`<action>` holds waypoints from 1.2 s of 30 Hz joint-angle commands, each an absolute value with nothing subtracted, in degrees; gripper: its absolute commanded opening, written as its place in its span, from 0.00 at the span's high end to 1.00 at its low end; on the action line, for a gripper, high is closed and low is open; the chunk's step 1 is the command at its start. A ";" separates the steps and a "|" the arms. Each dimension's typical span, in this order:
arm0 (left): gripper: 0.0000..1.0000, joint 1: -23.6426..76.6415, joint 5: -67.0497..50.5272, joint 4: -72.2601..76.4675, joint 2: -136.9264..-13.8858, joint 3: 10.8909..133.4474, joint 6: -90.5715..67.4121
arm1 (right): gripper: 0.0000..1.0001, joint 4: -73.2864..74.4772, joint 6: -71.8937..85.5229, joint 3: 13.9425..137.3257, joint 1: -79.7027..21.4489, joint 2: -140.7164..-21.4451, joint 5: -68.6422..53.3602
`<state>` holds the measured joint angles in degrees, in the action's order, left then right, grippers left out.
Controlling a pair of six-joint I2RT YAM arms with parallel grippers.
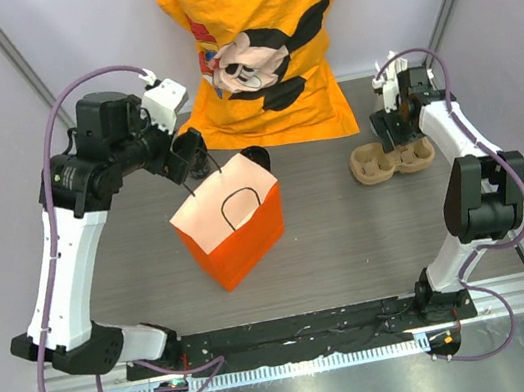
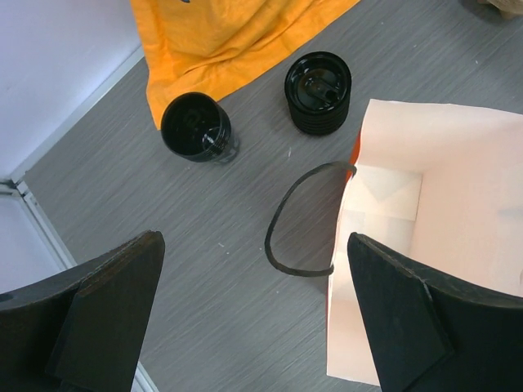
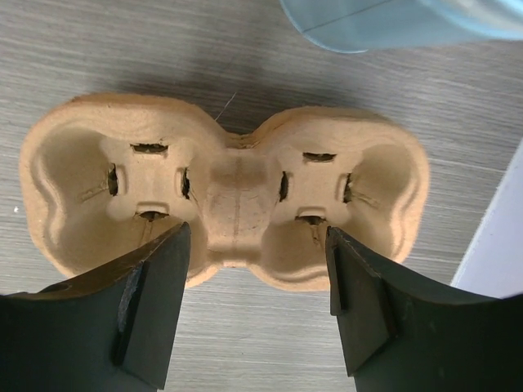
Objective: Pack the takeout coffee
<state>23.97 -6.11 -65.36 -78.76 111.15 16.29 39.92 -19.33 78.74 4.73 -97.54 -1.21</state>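
The takeout coffee, a small black cup with a round black lid, stands on the grey table near the orange cloth's edge. In the top view my left arm partly hides it. The orange paper bag stands upright and open-mouthed at the table's middle, its pale inside and black loop handle showing. My left gripper is open wide, hovering over bare table just left of the bag's mouth. My right gripper is open above a tan pulp cup carrier, its fingers straddling the carrier's middle.
A short ribbed stack of black lids sits by the bag's far corner. An orange Mickey Mouse shirt lies across the back. A pale blue clear object sits beyond the carrier. Walls close in left and right.
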 commanded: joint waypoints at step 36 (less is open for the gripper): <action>0.00 19.78 -10.11 -63.11 -77.17 110.57 13.36 | 0.58 30.59 -18.63 72.16 4.83 -99.14 -5.01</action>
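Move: The cup carrier lies right under the right hand, its middle bridge about 5 cm below and 1 cm to the left. The blue straw pot stands some 9 cm ahead and 3 cm to the right of the hand; the lidded black cup is about 35 cm to the left and 4 cm ahead. From the left hand, the carrier lies roughly 48 cm to the right, 10 cm ahead and 31 cm lower. The right hand sinks about 4 cm onto the carrier's middle bridge, its open fingers closing partway around it. ##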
